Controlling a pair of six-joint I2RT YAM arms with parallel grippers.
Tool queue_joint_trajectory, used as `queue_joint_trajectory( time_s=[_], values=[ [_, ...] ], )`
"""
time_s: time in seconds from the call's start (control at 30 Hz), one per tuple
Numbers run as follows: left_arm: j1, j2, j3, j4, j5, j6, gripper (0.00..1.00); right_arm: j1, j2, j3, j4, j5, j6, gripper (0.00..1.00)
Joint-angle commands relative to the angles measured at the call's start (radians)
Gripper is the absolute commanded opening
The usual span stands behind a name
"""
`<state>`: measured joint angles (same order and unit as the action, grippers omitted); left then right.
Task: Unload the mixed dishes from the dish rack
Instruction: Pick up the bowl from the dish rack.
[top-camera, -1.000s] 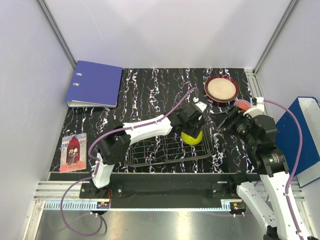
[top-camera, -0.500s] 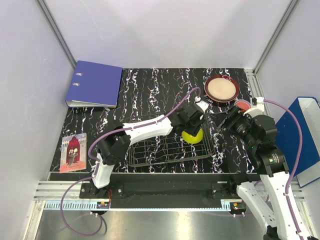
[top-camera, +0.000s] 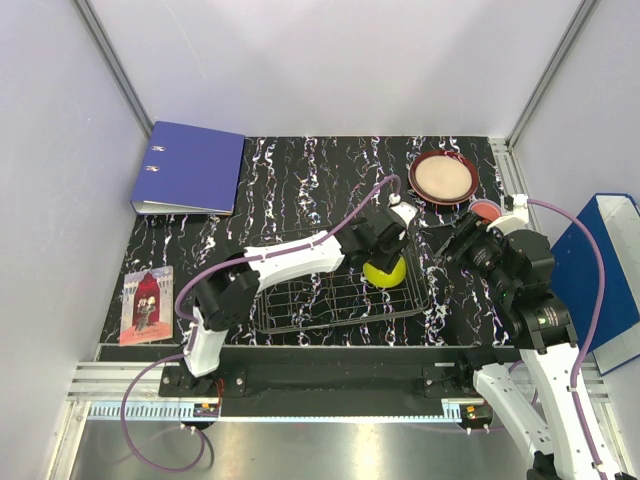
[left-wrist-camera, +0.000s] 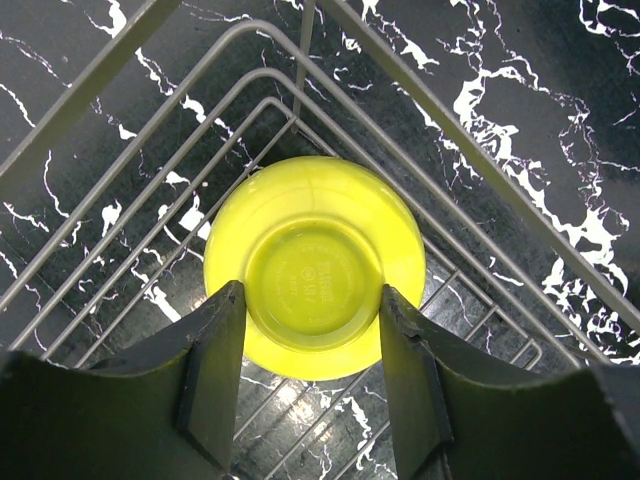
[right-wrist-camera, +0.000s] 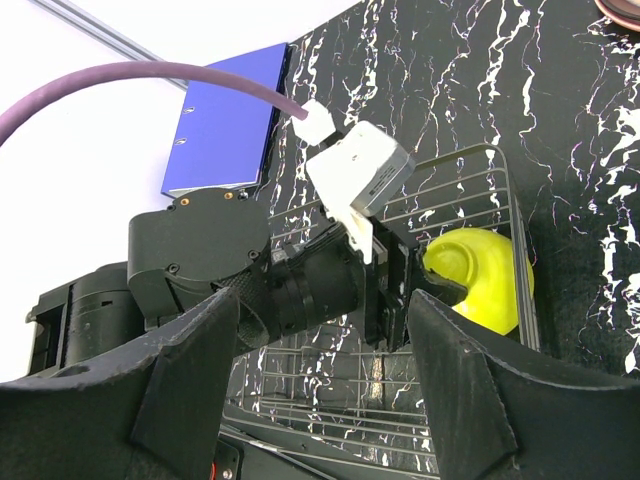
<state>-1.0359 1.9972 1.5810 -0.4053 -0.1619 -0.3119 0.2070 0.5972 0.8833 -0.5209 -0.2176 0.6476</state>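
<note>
The yellow-green bowl (top-camera: 385, 271) lies tipped in the right far corner of the wire dish rack (top-camera: 300, 305), its underside facing my left wrist camera. My left gripper (left-wrist-camera: 312, 292) is shut on the bowl (left-wrist-camera: 315, 265), with one finger pressed on each side of its foot ring. In the right wrist view the bowl (right-wrist-camera: 480, 275) leans against the rack's end wall (right-wrist-camera: 500, 190). My right gripper (right-wrist-camera: 322, 300) hangs open to the right of the rack with nothing between its fingers. A dark-red-rimmed beige plate (top-camera: 442, 177) and a small pink cup (top-camera: 485, 210) sit on the table outside the rack.
A blue binder (top-camera: 190, 167) lies at the back left of the marbled black table. Near the front left edge lies a picture card (top-camera: 146, 305). A blue box (top-camera: 600, 270) stands off the table's right side, beside my right arm.
My left gripper's jaws have closed in on the bowl's foot. The left wrist shifted slightly towards the back. The right arm has not moved.
</note>
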Motion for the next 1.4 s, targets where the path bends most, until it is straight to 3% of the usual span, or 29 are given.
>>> queue_joint_trajectory(
  time_s=[0.0,0.6,0.8,0.9,1.03,1.17,1.27,1.3,1.37],
  values=[
    [-0.007,-0.072,-0.021,-0.01,-0.013,-0.006,0.0,0.006,-0.005,0.022,0.004,0.026,-0.017,0.76],
    [-0.007,-0.215,-0.009,-0.027,-0.013,-0.012,0.0,0.008,-0.019,0.058,-0.013,0.04,-0.023,0.77],
    [0.039,-0.342,-0.117,0.052,0.037,-0.1,0.0,0.006,-0.027,0.111,-0.07,0.09,-0.074,0.77],
    [0.115,-0.417,-0.246,0.193,0.156,-0.212,0.0,0.006,-0.037,0.115,-0.083,0.092,-0.083,0.78],
    [0.249,-0.556,-0.458,0.518,0.407,-0.377,0.0,0.006,-0.051,0.103,-0.087,0.077,-0.071,0.78],
    [0.336,-0.588,-0.564,0.808,0.609,-0.539,0.0,0.006,-0.057,0.082,-0.065,0.044,-0.057,0.78],
    [0.385,-0.555,-0.662,1.183,0.726,-0.796,0.0,0.006,-0.068,0.056,-0.01,-0.021,-0.03,0.77],
    [0.396,-0.54,-0.7,1.382,0.739,-0.849,0.0,0.006,-0.071,0.048,0.008,-0.07,-0.019,0.77],
    [0.402,-0.482,-0.711,1.518,0.76,-0.965,0.0,0.006,-0.07,0.023,0.074,-0.123,0.019,0.76]
  ],
)
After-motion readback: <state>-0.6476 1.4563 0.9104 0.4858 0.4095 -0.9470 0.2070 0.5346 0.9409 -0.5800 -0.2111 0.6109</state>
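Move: The upturned bowl already sits by its foot between my left fingers, its middle some 3 cm below my left hand, 2 cm to the right and 1 cm ahead. Level with that hand, the rack's right wall is about 7 cm to the right, and the rack's far rim runs 8 cm ahead. From my empty right hand the bowl lies about 6 cm ahead, 7 cm left and 22 cm below. Keeping the bowl's foot pinched, I ease my left hand slightly back and left, lift it steeply out of the rack, then sweep left and a little forward while still rising, some 16 cm up and 9 cm left in all. Late on I roll the wrist about 60 degrees, swinging the fingers from slanting down to pointing level right. My open right hand backs off and rises about 2 cm. ##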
